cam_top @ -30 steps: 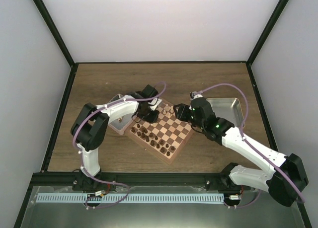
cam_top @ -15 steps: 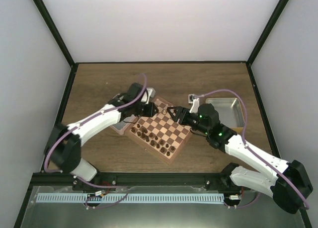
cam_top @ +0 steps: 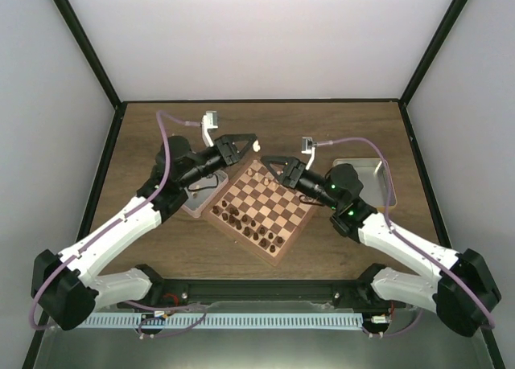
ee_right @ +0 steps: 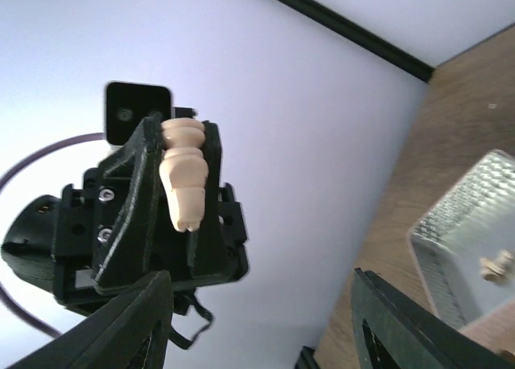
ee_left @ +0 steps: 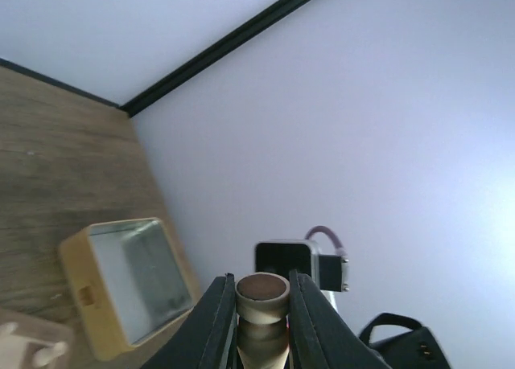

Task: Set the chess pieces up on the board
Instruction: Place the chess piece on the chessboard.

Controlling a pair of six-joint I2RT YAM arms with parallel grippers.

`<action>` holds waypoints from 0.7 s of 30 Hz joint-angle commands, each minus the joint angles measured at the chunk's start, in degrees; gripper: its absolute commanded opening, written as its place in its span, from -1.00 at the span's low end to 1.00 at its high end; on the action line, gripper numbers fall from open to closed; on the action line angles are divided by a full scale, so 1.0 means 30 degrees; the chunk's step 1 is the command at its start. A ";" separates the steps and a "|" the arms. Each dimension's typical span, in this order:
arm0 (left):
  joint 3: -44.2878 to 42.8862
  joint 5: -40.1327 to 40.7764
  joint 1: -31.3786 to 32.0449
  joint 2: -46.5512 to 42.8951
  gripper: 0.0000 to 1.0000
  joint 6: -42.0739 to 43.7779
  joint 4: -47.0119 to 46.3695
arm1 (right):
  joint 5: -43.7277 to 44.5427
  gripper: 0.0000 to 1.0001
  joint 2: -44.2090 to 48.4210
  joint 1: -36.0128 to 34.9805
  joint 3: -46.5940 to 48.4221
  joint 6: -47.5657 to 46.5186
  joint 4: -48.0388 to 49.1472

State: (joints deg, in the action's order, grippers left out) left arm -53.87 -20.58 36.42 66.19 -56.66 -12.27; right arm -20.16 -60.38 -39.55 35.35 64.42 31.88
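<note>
The board [cam_top: 273,212] lies tilted in mid-table. Dark pieces [cam_top: 241,219] line its near-left side, and a few light chess pieces [cam_top: 257,174] stand at its far corner. My left gripper [cam_top: 251,142] is raised above the board's far corner and shut on a light beige piece [cam_top: 257,145]. In the left wrist view that piece [ee_left: 261,305] sits base-out between the pads. The right wrist view also shows it [ee_right: 183,172]. My right gripper [cam_top: 273,168] is open and empty, and faces the left gripper at a short distance. Its fingers [ee_right: 129,321] are spread wide.
A silver metal tray [cam_top: 378,170] lies right of the board and also shows in the left wrist view [ee_left: 76,252]. A small tray [cam_top: 191,210] lies left of the board. In the right wrist view it [ee_right: 451,224] holds a light piece [ee_right: 493,266]. Dark frame posts border the table.
The left gripper has risen off the board. The left one swung back and up with the light piece. The right one turned toward it with its jaws open.
</note>
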 commanded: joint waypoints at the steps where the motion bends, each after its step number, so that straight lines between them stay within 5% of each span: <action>1: 0.0255 -0.0996 0.0074 -0.0109 -0.77 -0.3032 -0.3740 | -0.1537 0.24 -0.0767 0.0058 0.1928 0.1431 0.3084; 21: 0.0750 -0.1479 0.0075 -0.0297 -0.77 -0.3780 -0.4804 | -0.1648 -0.45 -0.1925 0.0058 0.3420 0.1241 0.3590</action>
State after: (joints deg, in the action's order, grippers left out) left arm -52.27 -24.29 36.42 65.60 -67.31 -24.32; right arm -25.54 -65.95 -39.55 42.72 69.30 40.62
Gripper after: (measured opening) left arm 0.162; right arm 0.290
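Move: The chess piece is already held in the left gripper's fingertips. From there the right gripper's open fingers wait about 3 cm to the right, 4 cm back and 3 cm lower. Seen from the right hand, the piece is about 4 cm ahead, 3 cm left and 3 cm up; the board's middle is level sideways, some 3 cm back and 30 cm below. The tray of light pieces sits roughly 16 cm left of the left hand, 2 cm ahead and 34 cm down. Raise the right gripper about 6 cm, easing slightly left, until its fingertips stand either side of the piece's notched end, then narrow them around it to roughly half their opening. Meanwhile keep the left fingers shut on the piece and lift it some 4 cm, drawing slightly back and tipping the fingertips up about 10 degrees. ##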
